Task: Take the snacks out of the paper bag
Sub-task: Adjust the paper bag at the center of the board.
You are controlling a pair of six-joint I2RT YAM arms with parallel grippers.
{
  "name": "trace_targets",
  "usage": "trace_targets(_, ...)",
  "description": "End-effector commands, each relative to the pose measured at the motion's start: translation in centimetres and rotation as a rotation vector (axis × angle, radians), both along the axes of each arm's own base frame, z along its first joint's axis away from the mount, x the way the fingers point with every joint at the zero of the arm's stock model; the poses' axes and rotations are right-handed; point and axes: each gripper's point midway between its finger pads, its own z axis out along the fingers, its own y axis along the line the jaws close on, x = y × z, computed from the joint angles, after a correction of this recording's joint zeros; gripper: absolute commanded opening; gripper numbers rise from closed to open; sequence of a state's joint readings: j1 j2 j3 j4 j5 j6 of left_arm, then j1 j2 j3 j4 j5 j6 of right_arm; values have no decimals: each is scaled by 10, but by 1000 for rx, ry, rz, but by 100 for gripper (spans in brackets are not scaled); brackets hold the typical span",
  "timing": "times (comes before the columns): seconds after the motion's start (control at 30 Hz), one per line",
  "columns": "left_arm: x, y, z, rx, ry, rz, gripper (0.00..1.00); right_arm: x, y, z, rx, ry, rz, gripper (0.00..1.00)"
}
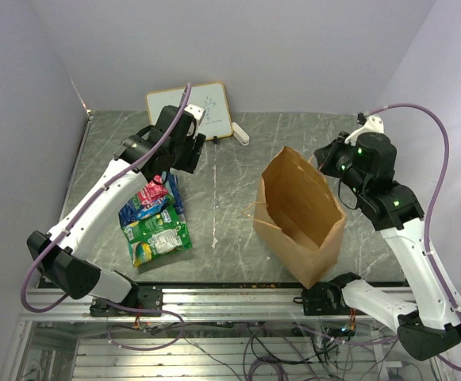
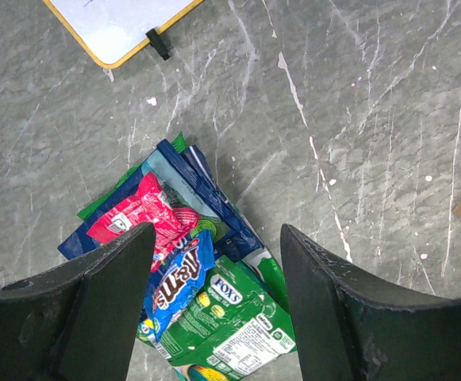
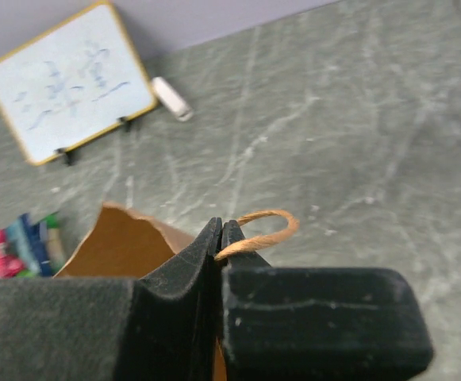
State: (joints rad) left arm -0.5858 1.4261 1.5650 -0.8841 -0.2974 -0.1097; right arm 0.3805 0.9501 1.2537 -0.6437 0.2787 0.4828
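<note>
The snacks [image 1: 155,220] lie in a loose pile on the table at the left: a green packet [image 2: 230,317], a blue one [image 2: 178,282] and a red-pink one [image 2: 143,210] over darker blue packets. My left gripper [image 2: 218,238] hangs open high above the pile, touching nothing; from the top it sits at the pile's far end [image 1: 170,165]. The paper bag [image 1: 297,214] stands open at the centre right, and only brown paper shows inside. My right gripper [image 3: 220,228] is shut on the bag's rim [image 3: 119,242] by its twisted handle [image 3: 271,225].
A white framed board [image 1: 189,111] stands at the back of the table with a small white block [image 1: 240,133] beside it. Grey walls close in the table at the left, back and right. The metal frame rail [image 1: 238,300] runs along the near edge.
</note>
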Motion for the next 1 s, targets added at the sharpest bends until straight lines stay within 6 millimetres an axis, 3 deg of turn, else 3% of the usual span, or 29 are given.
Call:
trace_targets(0.0, -3, -3, 29, -73, -51, -5, 75, -18, -54, -7, -166, -23, -193, 0)
trace_targets(0.23, 1, -12, 45, -135, -70, -1, 76, -32, -77, -16, -228, -7, -282, 2)
trace_targets(0.33, 4, -18, 54, -178, -80, 5, 84, -31, -75, -15, -239, 7, -267, 5)
trace_targets(0.4, 6, -23, 62, -214, -90, 9, 90, -30, -72, -8, -235, 2, -251, 15)
trace_targets(0.6, 13, -36, 95, -355, -137, 46, 95, -36, -62, 35, -207, -77, -170, 54)
trace_targets(0.73, 10, -36, 132, -479, -201, 86, 99, -45, -53, 71, -176, -156, -95, 95)
trace_targets(0.83, 3, -29, 165, -549, -284, 98, 100, -51, -46, 100, -147, -223, -44, 100)
trace_targets(0.97, -15, 2, 227, -645, -493, 142, 100, -63, -23, 143, -125, -366, 115, 100)
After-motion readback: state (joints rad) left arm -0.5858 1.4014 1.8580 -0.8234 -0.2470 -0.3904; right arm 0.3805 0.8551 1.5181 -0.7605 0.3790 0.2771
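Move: Right gripper is shut on the paper bag's handle loop; the bag's middle lies about 13 cm back, 6 cm to its left and 19 cm below. The white eraser sits roughly 19 cm ahead, 19 cm left and 33 cm below that hand. From the empty, part-open left gripper, the bag's middle is some 17 cm back, 29 cm right and 12 cm lower; the snack packs are 11 cm back, 10 cm left, 26 cm below. Draw the right gripper about 6 cm to the right and a little back, still pinching the bag's handle, turning slightly clockwise; then open fully to let go and lift about 12 cm up, easing back, clear of the loop. Raise the left gripper some 14 cm away from the snack packs, rolling its left side down about 25 degrees and opening wider. ##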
